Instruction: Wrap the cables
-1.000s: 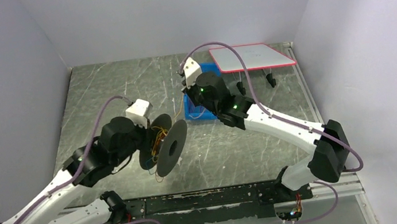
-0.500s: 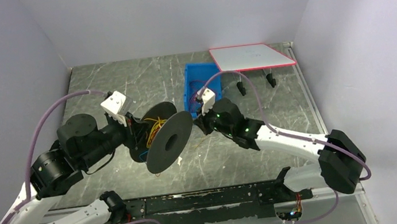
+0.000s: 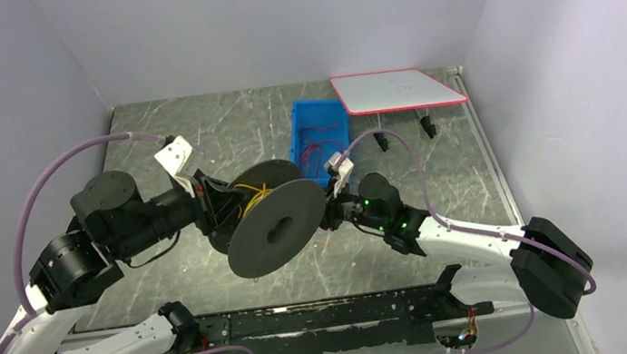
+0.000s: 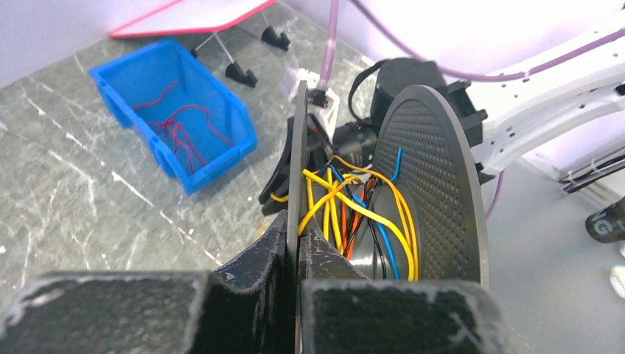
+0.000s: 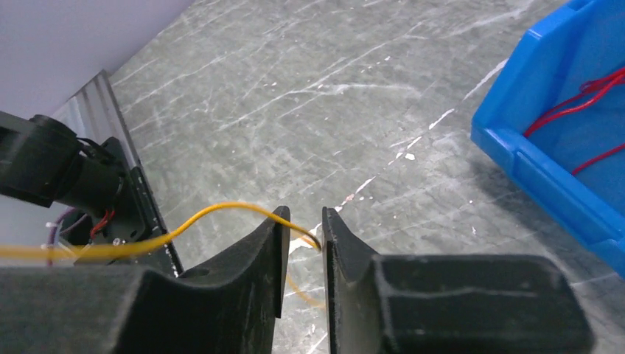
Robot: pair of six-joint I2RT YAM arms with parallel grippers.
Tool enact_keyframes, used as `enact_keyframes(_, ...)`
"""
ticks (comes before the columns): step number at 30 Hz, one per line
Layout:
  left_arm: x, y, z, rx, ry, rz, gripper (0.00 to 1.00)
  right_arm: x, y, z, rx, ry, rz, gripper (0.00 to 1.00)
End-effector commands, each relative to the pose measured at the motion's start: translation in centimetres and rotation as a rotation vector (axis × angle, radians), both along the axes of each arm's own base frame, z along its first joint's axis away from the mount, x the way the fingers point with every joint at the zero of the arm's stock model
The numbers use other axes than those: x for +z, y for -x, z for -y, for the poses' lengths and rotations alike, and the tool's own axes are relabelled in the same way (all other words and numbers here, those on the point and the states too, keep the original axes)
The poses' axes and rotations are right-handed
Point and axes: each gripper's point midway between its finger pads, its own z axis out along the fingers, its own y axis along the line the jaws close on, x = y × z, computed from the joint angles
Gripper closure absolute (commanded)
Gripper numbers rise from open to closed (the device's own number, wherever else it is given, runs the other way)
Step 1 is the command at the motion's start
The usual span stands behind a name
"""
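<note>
A dark grey spool [image 3: 275, 228] hangs above the table's middle, held by my left gripper [image 3: 209, 211]. In the left wrist view my left gripper [image 4: 298, 228] is shut on the near flange of the spool [image 4: 435, 169]. Yellow, orange, blue and black cables [image 4: 332, 199] lie tangled between the flanges. My right gripper [image 3: 326, 216] sits just right of the spool. In the right wrist view my right gripper [image 5: 302, 221] has its jaws slightly apart. A yellow cable [image 5: 214, 210] runs across the left finger into the gap, and its end touches the right finger.
A blue bin [image 3: 303, 123] with red cables [image 4: 177, 129] stands behind the spool; it also shows in the right wrist view [image 5: 531, 169]. A white board with a red edge [image 3: 394, 88] stands on legs at the back right. A black rail [image 3: 328, 317] runs along the near edge.
My left arm has raised the spool, turning its face to the camera. My right arm has left the blue bin and come near, beside the spool.
</note>
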Motion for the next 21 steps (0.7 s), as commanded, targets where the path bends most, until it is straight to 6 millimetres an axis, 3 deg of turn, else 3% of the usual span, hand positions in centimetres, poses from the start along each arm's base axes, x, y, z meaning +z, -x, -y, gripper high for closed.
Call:
enact_keyframes(1, 6.5, 1.1, 0.4, -0.049, 0.194, 0.101, 0.93, 1.7, 0.0, -0.4, 0.016, -0.069, 0.026, 0.72)
enact_keyframes(8, 8.1, 1.3, 0.1, -0.043, 0.255, 0.113, 0.93, 1.8, -0.1, -0.2, -0.001, -0.101, 0.04, 0.56)
enact_keyframes(21, 11.0, 1.9, -0.6, -0.036, 0.349, 0.127, 0.93, 0.6, 0.4, 0.3, -0.001, -0.117, 0.042, 0.52)
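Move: The left hand grips the cable spool by one flange, with the spool's middle about 7 cm to its right and 1 cm back. The yellow cable's end is at the right hand's fingertips, some 11 cm right, 7 cm ahead and 22 cm below the left hand. From the right hand, the spool is roughly 9 cm left, 7 cm back and 22 cm up, and the blue box is about 16 cm ahead, 2 cm right and 13 cm lower. Almost in place, the right fingers open wider to release the yellow cable; the left lifts the spool 5 cm. ##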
